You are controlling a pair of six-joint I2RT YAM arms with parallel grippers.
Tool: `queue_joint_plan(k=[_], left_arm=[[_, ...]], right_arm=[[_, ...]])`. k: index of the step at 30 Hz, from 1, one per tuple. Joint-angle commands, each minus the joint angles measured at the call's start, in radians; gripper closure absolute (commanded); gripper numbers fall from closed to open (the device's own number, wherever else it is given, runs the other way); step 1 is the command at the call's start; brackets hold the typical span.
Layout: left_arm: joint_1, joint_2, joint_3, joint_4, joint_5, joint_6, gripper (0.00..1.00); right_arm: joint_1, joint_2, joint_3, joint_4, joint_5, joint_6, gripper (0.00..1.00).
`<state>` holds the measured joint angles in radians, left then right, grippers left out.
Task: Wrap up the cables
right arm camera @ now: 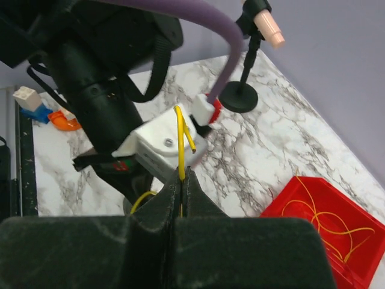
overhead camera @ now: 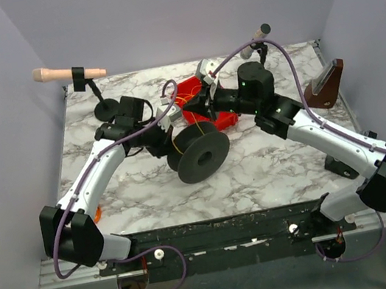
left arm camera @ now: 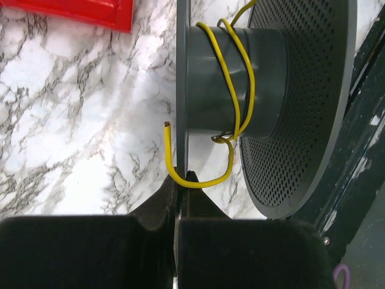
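A black spool (overhead camera: 198,155) lies on the marble table; its grey core (left arm camera: 231,78) carries a few turns of yellow cable (left arm camera: 240,72). My left gripper (left arm camera: 182,176) is shut on the edge of the spool's thin flange (left arm camera: 181,72). The cable's free end loops across its fingertips. In the top view the left gripper (overhead camera: 165,136) sits at the spool's upper left. My right gripper (right arm camera: 182,171) is shut on the same yellow cable (right arm camera: 180,138), holding it up just above the spool, beside the left wrist (right arm camera: 162,141). The right gripper (overhead camera: 186,107) is in front of the red bin (overhead camera: 226,118).
The red bin (right arm camera: 325,223) holds more loose yellow cables. A stand with a peach handle (overhead camera: 68,73) is at the back left, and a second small stand (overhead camera: 261,48) at the back right. A brown object (overhead camera: 324,84) sits at the right edge. Small toy blocks (right arm camera: 36,108) lie near the left edge.
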<state>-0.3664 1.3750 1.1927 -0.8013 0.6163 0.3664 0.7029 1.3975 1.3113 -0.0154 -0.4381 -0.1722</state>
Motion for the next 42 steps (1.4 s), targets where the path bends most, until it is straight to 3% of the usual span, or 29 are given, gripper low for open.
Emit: queue_joint_plan(k=[1, 7, 14, 22, 37, 42], left_arm=[[-0.023, 0.042, 0.048, 0.073, -0.01, -0.093, 1.0], [-0.019, 0.09, 0.082, 0.171, 0.011, -0.263, 1.0], [-0.005, 0.127, 0.172, 0.341, 0.054, -0.509, 1.0], [0.139, 0.148, 0.196, 0.585, 0.2, -0.793, 1.0], [0.231, 0.111, 0.269, 0.616, 0.269, -0.86, 1.0], [0.233, 0.093, 0.274, 0.616, 0.283, -0.883, 1.0]], right_arm=[[0.047, 0.003, 0.03, 0.161, 0.012, 0.019, 0.99], [0.128, 0.017, -0.115, 0.339, -0.094, -0.007, 0.99], [0.175, 0.077, -0.19, 0.436, -0.122, -0.046, 0.99], [0.196, 0.074, -0.326, 0.468, -0.094, -0.072, 0.99], [0.17, 0.063, -0.662, 0.841, 0.151, 0.103, 0.97], [0.127, 0.066, -0.754, 1.044, 0.231, 0.258, 0.93]])
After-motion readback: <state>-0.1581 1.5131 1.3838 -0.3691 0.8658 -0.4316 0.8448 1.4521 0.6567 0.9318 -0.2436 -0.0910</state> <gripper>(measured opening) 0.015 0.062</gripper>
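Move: The left gripper already pinches the spool's flange rim with the cable's start; the spool's middle lies about 8 cm to its right, 1 cm back and 6 cm below. The right gripper holds the running cable above: the spool's middle is some 6 cm back, 1 cm right and 22 cm below it, the left gripper about 5 cm back, 7 cm left and 17 cm below. The red tray stands roughly 11 cm ahead of the right hand, neither left nor right, 33 cm below. While the left hand keeps its pinch on the rim and the cable's start, it carries the spool forward about 10 cm and then up about as far, rolling its left side down some 30 degrees and turning counter-clockwise. The right hand, its end of the cable still held, swings back and left over the spool, then sinks about 12 cm in all beside it while easing forward and back to the right, its fingers only starting to loosen at the end. ##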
